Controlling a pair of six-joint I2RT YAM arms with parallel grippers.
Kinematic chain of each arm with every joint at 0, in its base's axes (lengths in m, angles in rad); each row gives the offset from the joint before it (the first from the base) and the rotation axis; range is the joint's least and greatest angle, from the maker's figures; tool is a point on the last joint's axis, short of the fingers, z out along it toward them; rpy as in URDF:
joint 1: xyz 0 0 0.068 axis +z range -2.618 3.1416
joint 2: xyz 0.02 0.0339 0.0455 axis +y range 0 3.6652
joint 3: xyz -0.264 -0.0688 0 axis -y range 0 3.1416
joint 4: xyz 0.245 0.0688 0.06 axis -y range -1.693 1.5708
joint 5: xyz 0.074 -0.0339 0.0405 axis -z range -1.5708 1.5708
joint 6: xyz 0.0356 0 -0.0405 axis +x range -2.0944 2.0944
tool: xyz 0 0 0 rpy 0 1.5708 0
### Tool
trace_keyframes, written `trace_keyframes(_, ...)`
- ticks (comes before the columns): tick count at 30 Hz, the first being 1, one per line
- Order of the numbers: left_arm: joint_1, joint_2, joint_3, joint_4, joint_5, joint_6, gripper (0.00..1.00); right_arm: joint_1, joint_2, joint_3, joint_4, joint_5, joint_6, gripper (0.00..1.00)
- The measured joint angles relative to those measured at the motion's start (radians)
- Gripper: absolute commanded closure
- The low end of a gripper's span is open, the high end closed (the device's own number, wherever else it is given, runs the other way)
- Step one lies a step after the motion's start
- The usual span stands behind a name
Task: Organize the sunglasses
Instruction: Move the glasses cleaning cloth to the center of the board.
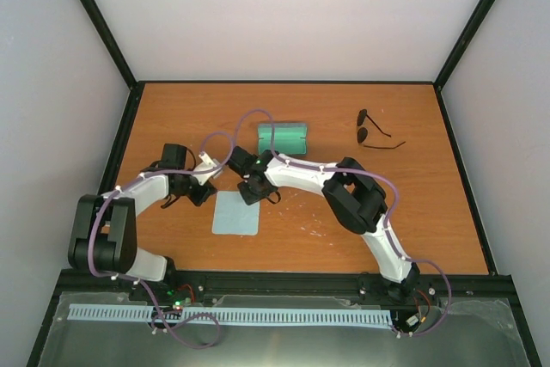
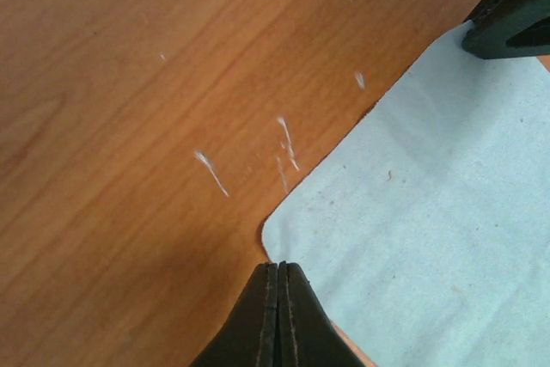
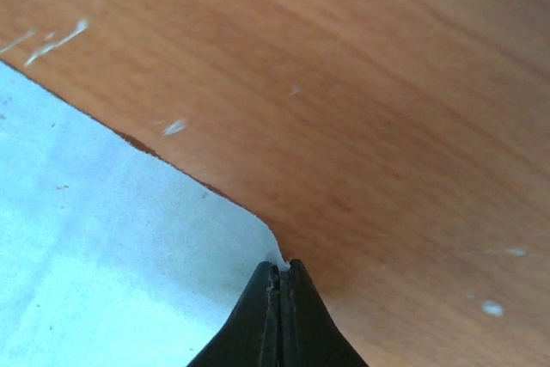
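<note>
The sunglasses (image 1: 375,131), thin black frame and dark lenses, lie open on the table at the back right, far from both arms. The light-blue cloth (image 1: 236,214) lies flat in the middle. My left gripper (image 1: 209,193) (image 2: 278,266) is shut on the cloth's (image 2: 430,212) far-left corner. My right gripper (image 1: 255,194) (image 3: 283,266) is shut on the cloth's (image 3: 103,238) far-right corner, with a sliver of fabric showing between its tips. In the left wrist view, the right fingers (image 2: 507,27) stand on the opposite corner.
The open case (image 1: 283,137), green inside, sits just behind the two grippers. Black frame rails run along the table's sides and back. The wood tabletop (image 1: 412,212) carries a few pale scuff marks.
</note>
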Motion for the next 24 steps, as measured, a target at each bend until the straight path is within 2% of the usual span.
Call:
trace_keyframes(7,0.0,0.077,0.063,0.041,0.013,0.0,0.97,-0.042,0.0,0.005,0.012,0.035,-0.018,0.97)
trace_keyframes(10,0.0,0.119,0.103,0.044,0.021,0.0,0.82,-0.053,0.0,0.018,0.013,0.037,-0.024,0.97)
trace_keyframes(13,0.0,0.138,0.121,0.045,0.042,-0.001,0.72,-0.056,0.0,0.025,0.021,0.037,-0.027,0.97)
trace_keyframes(19,-0.003,0.144,0.121,0.035,0.087,0.0,0.72,-0.058,-0.012,0.002,0.047,0.033,-0.019,0.97)
trace_keyframes(24,-0.016,0.167,0.12,0.028,0.103,0.0,0.71,-0.068,-0.061,-0.081,0.107,0.001,0.008,0.97)
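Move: Both grippers already pinch the cloth by its far corners, low over the table. The cloth's middle is about 6 cm back and 5 cm right of the left hand, and 5 cm back and 6 cm left of the right. The board's centre lies some 8 cm ahead and 17 cm right of the left hand, 8 cm ahead and 7 cm right of the right. The open green case stands about 8 cm beyond that centre. Drag the cloth forward with both grippers, about 4 cm on the left and 3 cm on the right, easing rightward towards the board's centre and the case. Then open the left fingers part-way to let go of its corner, easing that hand back and right about 1 cm each while the right keeps its pinch, rises about 1 cm and drifts slightly back. ##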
